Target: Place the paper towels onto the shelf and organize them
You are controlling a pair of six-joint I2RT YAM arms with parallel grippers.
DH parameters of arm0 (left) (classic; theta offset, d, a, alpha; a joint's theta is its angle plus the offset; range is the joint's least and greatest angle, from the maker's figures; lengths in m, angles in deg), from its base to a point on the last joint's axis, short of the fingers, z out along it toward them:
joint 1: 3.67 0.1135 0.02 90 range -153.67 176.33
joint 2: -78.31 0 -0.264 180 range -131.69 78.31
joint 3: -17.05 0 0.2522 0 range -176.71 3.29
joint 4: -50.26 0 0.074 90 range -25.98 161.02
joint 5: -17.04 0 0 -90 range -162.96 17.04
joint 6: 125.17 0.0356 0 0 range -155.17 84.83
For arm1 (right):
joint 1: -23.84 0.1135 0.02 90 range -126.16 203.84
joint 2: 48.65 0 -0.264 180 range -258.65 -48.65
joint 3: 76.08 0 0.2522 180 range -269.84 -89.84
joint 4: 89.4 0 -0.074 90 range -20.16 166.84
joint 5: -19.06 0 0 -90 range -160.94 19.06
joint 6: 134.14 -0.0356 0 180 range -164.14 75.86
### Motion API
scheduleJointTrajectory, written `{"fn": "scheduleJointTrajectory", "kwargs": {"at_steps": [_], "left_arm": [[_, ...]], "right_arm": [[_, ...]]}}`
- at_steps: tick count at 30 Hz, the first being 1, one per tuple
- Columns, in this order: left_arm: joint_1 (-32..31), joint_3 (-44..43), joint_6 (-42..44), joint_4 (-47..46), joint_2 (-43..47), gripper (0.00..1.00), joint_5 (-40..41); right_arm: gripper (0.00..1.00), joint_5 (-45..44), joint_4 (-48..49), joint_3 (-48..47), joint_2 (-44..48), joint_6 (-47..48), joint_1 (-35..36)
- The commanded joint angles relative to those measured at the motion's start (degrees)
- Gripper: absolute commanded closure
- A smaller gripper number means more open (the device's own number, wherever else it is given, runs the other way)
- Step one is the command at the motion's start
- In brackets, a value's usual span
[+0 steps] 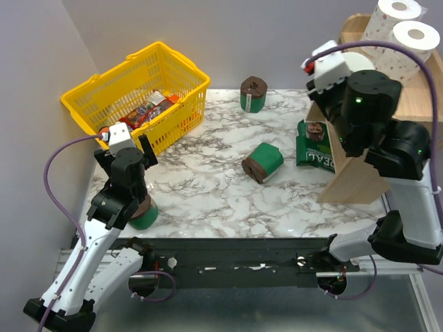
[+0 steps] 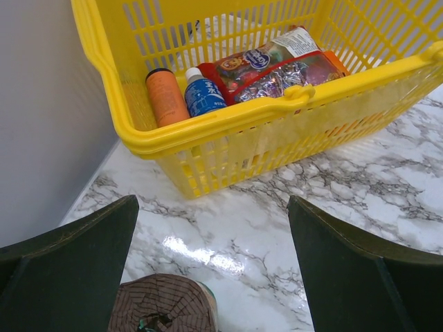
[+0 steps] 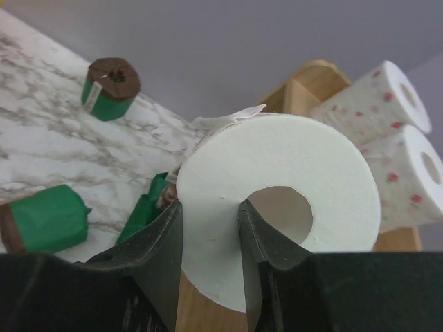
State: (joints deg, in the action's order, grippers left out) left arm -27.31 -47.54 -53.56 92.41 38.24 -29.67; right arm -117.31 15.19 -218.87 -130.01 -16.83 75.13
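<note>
My right gripper [image 1: 331,69] [image 3: 210,207] is shut on a white paper towel roll [image 3: 277,159] [image 1: 361,62], one finger inside its hollow core and one outside, held over the wooden shelf [image 1: 353,173] [image 3: 304,83]. Two red-dotted white rolls [image 1: 398,14] [image 1: 415,38] [image 3: 367,104] lie on the shelf's top at the far right. Green rolls with brown ends are on the table: one upright [image 1: 253,93] [image 3: 107,86], one on its side [image 1: 263,162] [image 3: 45,218]. A third [image 1: 142,216] [image 2: 163,304] stands under my open left gripper [image 1: 127,153] [image 2: 213,207], near its left finger, untouched.
A yellow basket [image 1: 160,47] [image 2: 277,104] with bottles and snack packets stands at the far left, just ahead of my left gripper. A green packet [image 1: 315,145] [image 3: 149,207] leans against the shelf's side. A grey wall runs along the left table edge.
</note>
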Motion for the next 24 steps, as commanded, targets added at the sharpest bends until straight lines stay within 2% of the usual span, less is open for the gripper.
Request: {"fn": "scheduleJointTrajectory", "kwargs": {"at_steps": [1,6,24], "left_arm": [[0.00,0.20,0.11,-1.05,-0.18,0.01,-0.84],[0.00,0.47,0.20,-1.14,0.08,0.01,-0.92],[0.00,0.29,0.29,-1.14,-0.44,0.01,-1.28]], "right_arm": [[0.60,-6.55,7.59,-0.61,4.45,7.93,-2.15],[0.58,-5.31,7.68,2.99,6.83,7.23,-8.03],[0.56,-4.79,2.76,2.64,8.68,1.78,-14.55]]}}
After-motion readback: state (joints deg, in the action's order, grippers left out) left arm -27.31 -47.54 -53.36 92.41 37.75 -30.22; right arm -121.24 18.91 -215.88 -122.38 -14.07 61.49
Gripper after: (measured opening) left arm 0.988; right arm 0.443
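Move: To the right hand's right, on the shelf top, is the free spot for the paper towel roll it already holds: about 20 cm right, 5 cm farther out and 15 cm lower. The near standing roll is some 19 cm right and 14 cm ahead, the far standing roll about 16 cm right and 23 cm ahead, both about 10 cm lower. From the left hand that free spot lies roughly 68 cm right, 6 cm ahead and 8 cm higher. Swinging the held paper towel roll to the right, the right arm brings it some 11 cm across towards the shelf top's free spot, quickly at first and then easing off. Early on the hand rises 3 to 4 cm; it turns about 15 degrees clockwise with the fingers tipping up slightly, and they keep pinching the roll's wall beside its core. ##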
